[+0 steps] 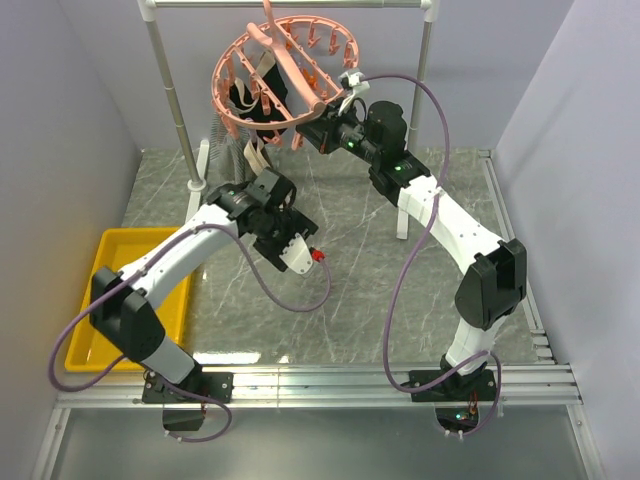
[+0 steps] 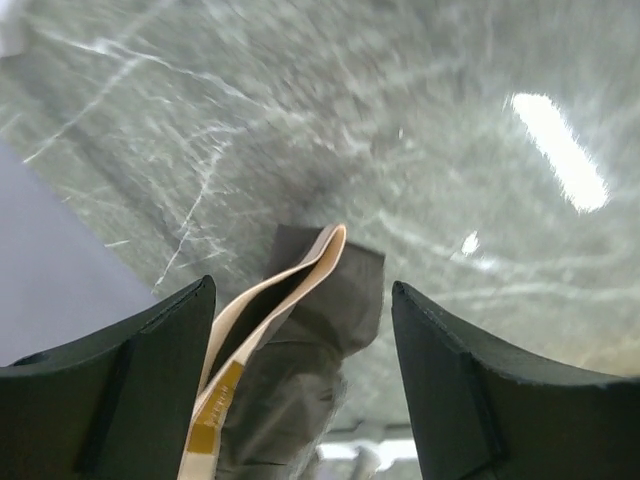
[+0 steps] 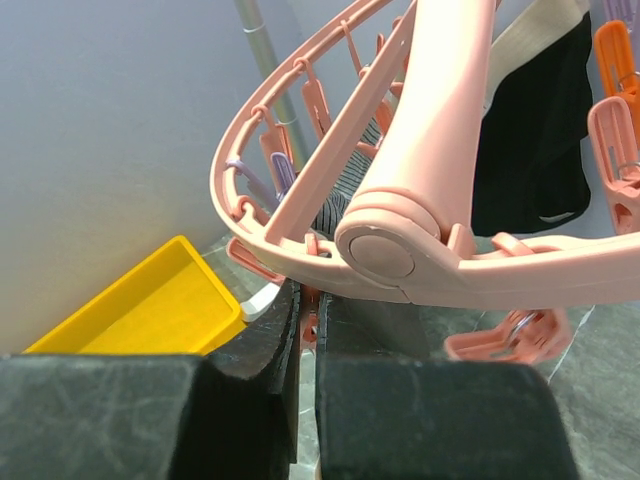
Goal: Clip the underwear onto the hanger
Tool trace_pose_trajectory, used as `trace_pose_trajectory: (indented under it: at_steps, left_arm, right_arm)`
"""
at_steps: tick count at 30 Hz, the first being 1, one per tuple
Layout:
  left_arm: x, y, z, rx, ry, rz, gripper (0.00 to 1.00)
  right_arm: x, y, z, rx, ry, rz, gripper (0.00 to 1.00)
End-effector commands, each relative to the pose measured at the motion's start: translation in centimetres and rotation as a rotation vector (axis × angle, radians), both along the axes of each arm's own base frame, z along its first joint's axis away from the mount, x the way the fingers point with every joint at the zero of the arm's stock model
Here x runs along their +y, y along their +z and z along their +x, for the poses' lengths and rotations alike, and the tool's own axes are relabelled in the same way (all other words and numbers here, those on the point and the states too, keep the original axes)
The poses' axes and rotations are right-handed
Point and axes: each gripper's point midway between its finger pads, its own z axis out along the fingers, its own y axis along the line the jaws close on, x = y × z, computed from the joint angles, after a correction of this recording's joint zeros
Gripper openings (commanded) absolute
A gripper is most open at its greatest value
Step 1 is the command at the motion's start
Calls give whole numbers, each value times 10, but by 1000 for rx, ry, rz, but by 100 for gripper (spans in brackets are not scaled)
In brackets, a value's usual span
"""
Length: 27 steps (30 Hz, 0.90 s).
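The salmon-pink hanger [image 1: 275, 70] hangs tilted from the white rail, and its ring and crossbar [image 3: 430, 150] fill the right wrist view. My right gripper [image 1: 318, 120] is at the ring's near edge, its fingers shut [image 3: 310, 300] on one small clip peg [image 3: 311, 322]. The underwear [image 1: 252, 153] hangs below the ring's left side as dark grey-brown cloth with a beige waistband [image 2: 300, 275]. My left gripper [image 1: 254, 175] is open with the underwear [image 2: 320, 330] between its wide-apart fingers, closer to the left one. Which peg holds the cloth is hidden.
A black garment [image 3: 535, 130] and a grey patterned cloth [image 1: 228, 150] also hang from the hanger. The white rail [image 1: 290, 4] stands on two posts [image 1: 170, 90] at the back. A yellow bin [image 1: 130, 300] sits at the table's left edge. Grey walls close in both sides.
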Motion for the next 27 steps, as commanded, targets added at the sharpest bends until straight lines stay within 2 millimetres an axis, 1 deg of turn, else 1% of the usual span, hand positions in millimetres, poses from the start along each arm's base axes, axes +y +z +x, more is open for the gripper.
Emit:
trace_pose_trajectory:
  at_steps: [1, 2, 4, 8, 10, 11, 13, 14, 16, 17, 20, 22, 23, 24, 25, 27]
  left_arm:
    - [13, -4, 18, -90, -88, 176, 76]
    - [15, -13, 20, -78, -94, 210, 76]
    - [19, -20, 27, -100, -115, 262, 77]
    - [16, -31, 38, -133, -150, 288, 77]
    - [12, -31, 43, -144, -153, 287, 78]
    - [12, -37, 47, -137, -152, 300, 78]
    - [7, -35, 56, -158, -148, 293, 80]
    - [6, -39, 59, -156, -152, 299, 80]
    - [2, -38, 65, -174, -160, 290, 81]
    - [1, -42, 66, -173, -168, 294, 81]
    - [1, -47, 73, -189, -181, 307, 81]
    - [0, -51, 78, -196, -180, 319, 81]
    - [2, -57, 82, -192, -176, 331, 81]
    - [1, -56, 86, -200, -171, 338, 81]
    - [3, -62, 90, -192, -166, 351, 81]
    - [6, -63, 99, -204, -154, 363, 81]
  right_arm:
    - [-1, 26, 3, -47, 1, 40, 0]
    - [0, 26, 4, -49, 1, 41, 0]
    - [0, 27, 4, -47, 2, 44, 0]
    - [1, 26, 5, -42, 7, 48, 0]
    - [1, 26, 5, -41, 8, 47, 0]
    - [1, 26, 5, -41, 9, 47, 0]
    - [1, 25, 5, -37, 9, 47, 0]
    - [1, 25, 5, -38, 11, 47, 0]
    - [2, 24, 4, -33, 14, 47, 0]
    - [2, 23, 5, -32, 13, 48, 0]
    - [2, 25, 5, -33, 14, 52, 0]
    - [3, 23, 5, -26, 18, 51, 0]
    - [2, 21, 6, -25, 16, 49, 0]
    - [4, 22, 5, -25, 21, 50, 0]
    - [3, 21, 6, -24, 18, 49, 0]
    - [3, 20, 7, -21, 16, 50, 0]
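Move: The free waistband end of the underwear hangs about 8 cm ahead of the open left hand, 2 cm to its right and 12 cm below. From that hand the hanger's middle is some 22 cm ahead, 1 cm left and 22 cm up; the black underwear is about 23 cm ahead, 4 cm left, 12 cm up. From the right hand, closed at the hanger's near rim, the free end is roughly 6 cm back, 6 cm left and 32 cm down. Left hand, open, reaches about 10 cm forward and down towards the waistband's free end, tipping some 20 degrees fingers-down. ##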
